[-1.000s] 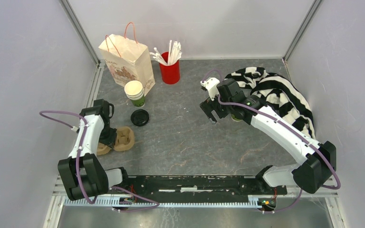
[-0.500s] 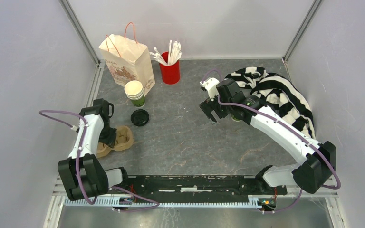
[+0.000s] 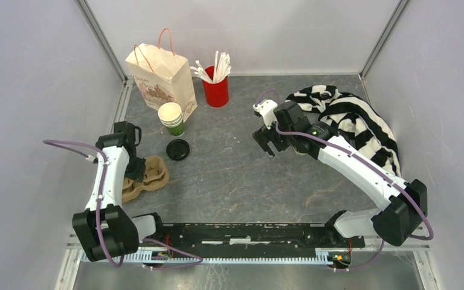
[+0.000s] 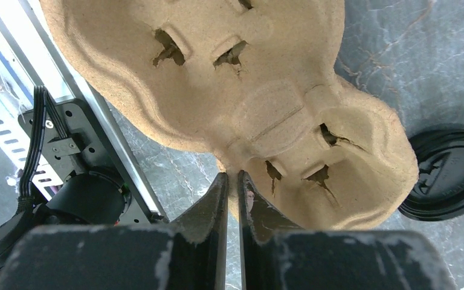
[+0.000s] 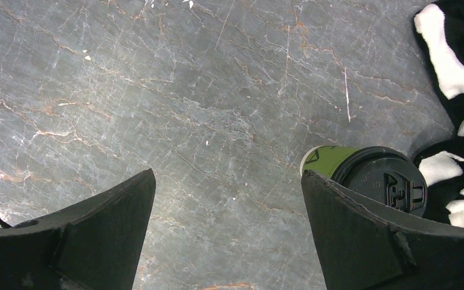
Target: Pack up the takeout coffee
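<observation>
A green takeout coffee cup with a black lid (image 5: 374, 175) stands on the grey table next to the striped cloth. It is just outside the right finger of my right gripper (image 5: 228, 175). That gripper hangs wide open over bare table (image 3: 267, 142), and in the top view its arm hides most of the cup. My left gripper (image 4: 232, 178) is shut on the near rim of a brown pulp cup carrier (image 4: 248, 78) at the table's left side (image 3: 148, 178). The carrier's wells hold nothing.
A loose black lid (image 3: 177, 149) lies beside the carrier. Behind it stand a stack of lidless green cups (image 3: 171, 118), a paper bag with red handles (image 3: 160, 75) and a red cup of white sticks (image 3: 216, 90). A black-and-white striped cloth (image 3: 350, 121) fills the right rear.
My left jaws have closed further on the carrier's rim, and the left arm has shifted away from the base, turning the carrier slightly. The right gripper has edged a little left.
</observation>
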`<state>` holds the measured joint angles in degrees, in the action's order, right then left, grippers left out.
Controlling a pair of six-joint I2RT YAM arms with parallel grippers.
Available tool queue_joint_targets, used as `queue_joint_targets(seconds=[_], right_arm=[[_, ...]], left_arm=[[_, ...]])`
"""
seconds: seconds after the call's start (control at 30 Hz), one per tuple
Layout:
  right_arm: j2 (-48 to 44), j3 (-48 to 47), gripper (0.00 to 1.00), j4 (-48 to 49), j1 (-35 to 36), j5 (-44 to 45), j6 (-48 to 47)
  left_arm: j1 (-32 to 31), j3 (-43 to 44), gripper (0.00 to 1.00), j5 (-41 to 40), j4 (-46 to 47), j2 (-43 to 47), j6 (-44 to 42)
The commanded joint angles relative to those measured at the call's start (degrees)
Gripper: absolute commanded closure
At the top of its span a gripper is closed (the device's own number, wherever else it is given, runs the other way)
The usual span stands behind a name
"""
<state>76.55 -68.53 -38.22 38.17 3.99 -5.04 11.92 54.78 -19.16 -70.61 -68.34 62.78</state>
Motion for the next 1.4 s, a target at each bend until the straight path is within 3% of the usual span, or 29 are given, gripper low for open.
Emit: queue_joint_targets(seconds=[0.0, 0.4, 0.53, 0.63, 0.73, 0.8, 0.87, 0.93, 1.1, 1.37], right_arm=[[-0.87, -0.57, 0.02, 1.57, 0.49, 0.89, -0.87], [0.68, -3.79, 0.02, 0.86, 1.06, -1.13, 1.00], [6.15, -11.94, 0.02, -0.95, 1.01, -8.43, 4.86], [11.89, -18.16, 0.02, 0.94, 1.02, -19.49, 11.94], [17.34, -20.90, 0.03, 11.38, 1.10, -36.10, 26.31], [18.01, -15.31, 0.05, 31.89, 1.91, -45.02, 42.48], [18.20, -10.03, 0.06, 51.80, 3.91, -46.00, 55.93], [20.41, -9.74, 0.07, 61.51, 5.87, -45.07, 62.67], [24.76, -10.43, 0.15, 69.92, 8.59, -41.26, 69.97], [29.30, -11.57, 0.32, 68.89, 9.25, -38.01, 68.62]], left_arm=[[0.43, 3.32, 0.98, 0.10, -1.06, 2.34, -2.01], [0.44, 9.82, 0.98, 5.78, -0.35, 7.27, -4.53], [0.40, 9.71, 0.98, 15.20, 8.63, 12.57, -4.58], [0.38, 6.89, 0.98, 21.53, 15.70, 16.29, -2.03], [0.45, 5.34, 0.98, 25.77, 19.73, 18.48, -1.59], [0.47, 5.00, 0.98, 26.33, 20.40, 19.31, -2.73], [0.46, 4.89, 0.98, 26.54, 20.43, 19.96, -3.99], [0.40, 4.58, 0.98, 27.31, 20.47, 20.38, -4.50], [0.34, 3.79, 0.98, 29.21, 20.67, 21.53, -4.21], [-0.58, 3.08, 0.98, 30.50, 19.84, 22.74, -4.27]])
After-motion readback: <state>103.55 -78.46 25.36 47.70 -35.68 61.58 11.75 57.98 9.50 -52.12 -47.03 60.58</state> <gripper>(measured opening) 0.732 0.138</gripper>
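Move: The left gripper already pinches the upper cup carrier by its near edge; the carrier's middle lies about 4 cm ahead of the fingers at their height, with the lower carrier some 5 cm beneath the hand, 2 cm ahead and 1 cm right. The black lid is about 11 cm ahead and 13 cm right, the cup stack 19 cm ahead and 11 cm right. From the empty right gripper, the held carrier is roughly 44 cm left, 7 cm back and 8 cm lower. Keep the left pinch and raise the carrier about 13 cm off the lower one, carrying it forward and right as the fingers tip up some 45 degrees. After a short wait, sweep the right gripper about 27 cm left and 11 cm up towards the carrier's right end, rolling its left side up until the fingers point left, and begin closing them from wide open. ##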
